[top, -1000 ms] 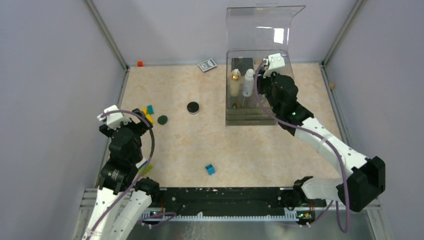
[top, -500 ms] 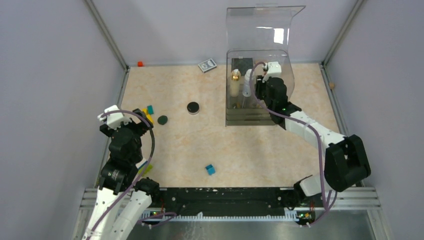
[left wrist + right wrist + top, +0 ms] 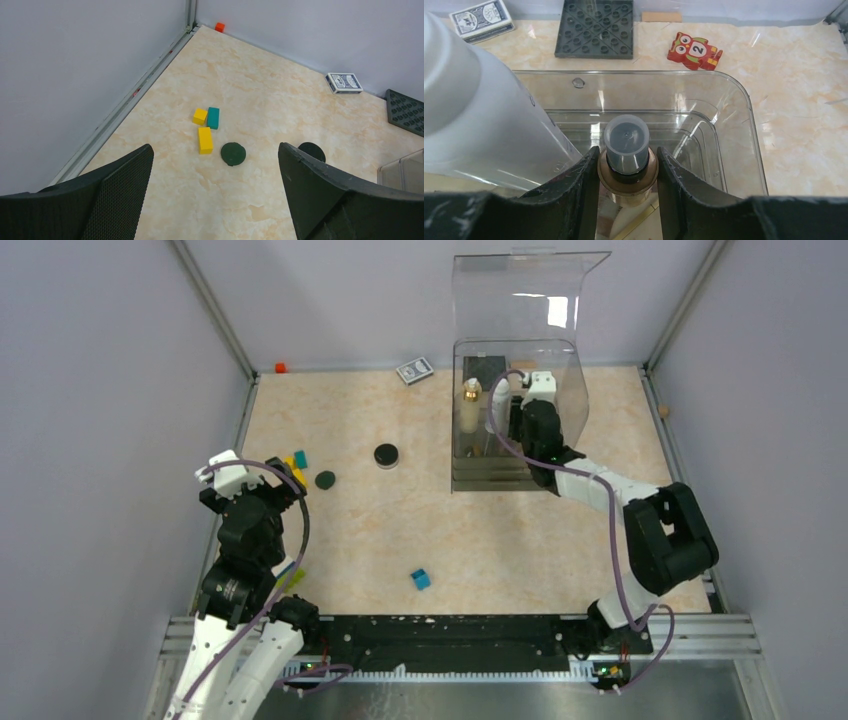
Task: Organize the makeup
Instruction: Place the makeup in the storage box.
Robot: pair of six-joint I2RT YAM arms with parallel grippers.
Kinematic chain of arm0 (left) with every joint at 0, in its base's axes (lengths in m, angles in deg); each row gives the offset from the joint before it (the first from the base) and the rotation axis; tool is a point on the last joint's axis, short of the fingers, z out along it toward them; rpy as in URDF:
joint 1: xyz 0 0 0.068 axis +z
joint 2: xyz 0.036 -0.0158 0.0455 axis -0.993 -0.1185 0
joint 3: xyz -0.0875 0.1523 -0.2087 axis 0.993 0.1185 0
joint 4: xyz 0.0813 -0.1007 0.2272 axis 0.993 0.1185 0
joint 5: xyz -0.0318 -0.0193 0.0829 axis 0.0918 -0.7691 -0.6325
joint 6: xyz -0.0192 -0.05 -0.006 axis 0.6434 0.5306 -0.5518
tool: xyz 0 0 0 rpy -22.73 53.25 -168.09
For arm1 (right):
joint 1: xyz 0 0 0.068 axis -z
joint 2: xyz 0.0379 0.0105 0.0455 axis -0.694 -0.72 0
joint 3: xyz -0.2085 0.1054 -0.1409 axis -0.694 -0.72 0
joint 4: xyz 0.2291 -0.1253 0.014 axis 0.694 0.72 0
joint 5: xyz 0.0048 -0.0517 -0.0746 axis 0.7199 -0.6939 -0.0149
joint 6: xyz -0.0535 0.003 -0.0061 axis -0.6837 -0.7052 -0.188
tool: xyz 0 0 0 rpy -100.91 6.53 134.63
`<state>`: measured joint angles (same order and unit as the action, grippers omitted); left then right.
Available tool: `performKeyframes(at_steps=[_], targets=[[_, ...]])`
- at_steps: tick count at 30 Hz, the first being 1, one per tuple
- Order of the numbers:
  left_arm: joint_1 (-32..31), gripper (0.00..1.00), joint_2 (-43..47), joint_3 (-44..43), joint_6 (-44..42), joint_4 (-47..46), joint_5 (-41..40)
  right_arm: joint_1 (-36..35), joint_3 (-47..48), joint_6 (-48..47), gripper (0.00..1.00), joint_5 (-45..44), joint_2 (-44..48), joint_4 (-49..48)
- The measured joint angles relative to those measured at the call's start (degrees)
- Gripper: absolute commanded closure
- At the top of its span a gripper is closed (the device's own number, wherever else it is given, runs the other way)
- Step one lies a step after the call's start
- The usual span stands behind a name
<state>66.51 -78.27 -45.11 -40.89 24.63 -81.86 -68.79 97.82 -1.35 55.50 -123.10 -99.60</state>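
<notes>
In the right wrist view my right gripper (image 3: 627, 150) is shut on a small bottle (image 3: 626, 142) with a clear cap and a gold collar, held upright inside the clear organizer (image 3: 724, 82). Close on its left stands the white bottle (image 3: 469, 110). From above, the right gripper (image 3: 522, 410) sits in the organizer (image 3: 500, 478) next to the white bottle. My left gripper (image 3: 215, 148) hangs open over the table's left side, holding nothing. A black round compact (image 3: 386, 455) and a dark green disc (image 3: 325, 480) lie on the table.
Yellow and teal blocks (image 3: 296, 460) lie by the left gripper, and a blue cube (image 3: 421, 579) sits nearer the front. A patterned card box (image 3: 414, 370) and an orange cube (image 3: 281, 368) lie at the back wall. The organizer's clear lid (image 3: 530, 295) stands raised.
The right arm has folded in and its gripper has shifted down and deeper into the organizer. The left arm has not moved.
</notes>
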Motion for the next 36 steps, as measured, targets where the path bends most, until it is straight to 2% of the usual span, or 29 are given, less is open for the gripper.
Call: performKeyframes(at_steps=[7,15,20,29,32,36], targets=[[0.02,0.01,0.0,-0.02,-0.02,-0.02,-0.02,0.35,-0.22,-0.07,0.43,-0.96,-0.79,-1.88],[0.04,0.01,0.0,-0.02,-0.02,-0.04,0.0,0.39,-0.22,-0.09,0.39,-0.9,0.09,-1.18],[0.04,0.01,0.0,-0.02,-0.04,-0.13,-0.02,0.39,0.04,-0.39,0.39,-0.74,5.01,1.36],[0.04,0.01,0.0,-0.02,-0.07,-0.37,0.0,-0.79,9.64,-6.38,0.4,-0.7,15.04,6.62],[0.04,0.01,0.0,-0.02,-0.11,-0.37,0.0,-6.99,13.18,-12.59,0.4,-3.56,17.33,6.84],[0.04,0.01,0.0,-0.02,-0.2,-0.37,0.0,-22.05,16.02,-19.5,0.4,-4.98,18.47,6.49]])
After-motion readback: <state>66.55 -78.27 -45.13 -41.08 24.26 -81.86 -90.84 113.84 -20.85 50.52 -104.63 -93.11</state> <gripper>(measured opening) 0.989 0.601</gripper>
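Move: The right hand still holds the clear-capped bottle upright inside the storage box, its middle some 3 cm below the fingertips; its place on the box floor is straight below, about 9 cm down. The tall white bottle stands roughly 5 cm left and 3 cm nearer, the gold-capped bottle about 11 cm left and 2 cm nearer, and the red owl card lies some 20 cm ahead and 7 cm right. From the left hand the clear-capped bottle is about 22 cm ahead, 51 cm right and 18 cm lower. The right hand eases barely half a centimetre forward and left to set the clear-capped bottle down, then opens its fingers by about half again their gap and lets go of it. It then rises about 25 cm out of the box beside the white bottle, fingers staying apart, and near the top swings left and back by some 10 cm each, while the wrist tips the fingers up some 25 degrees and turns counter-clockwise. ##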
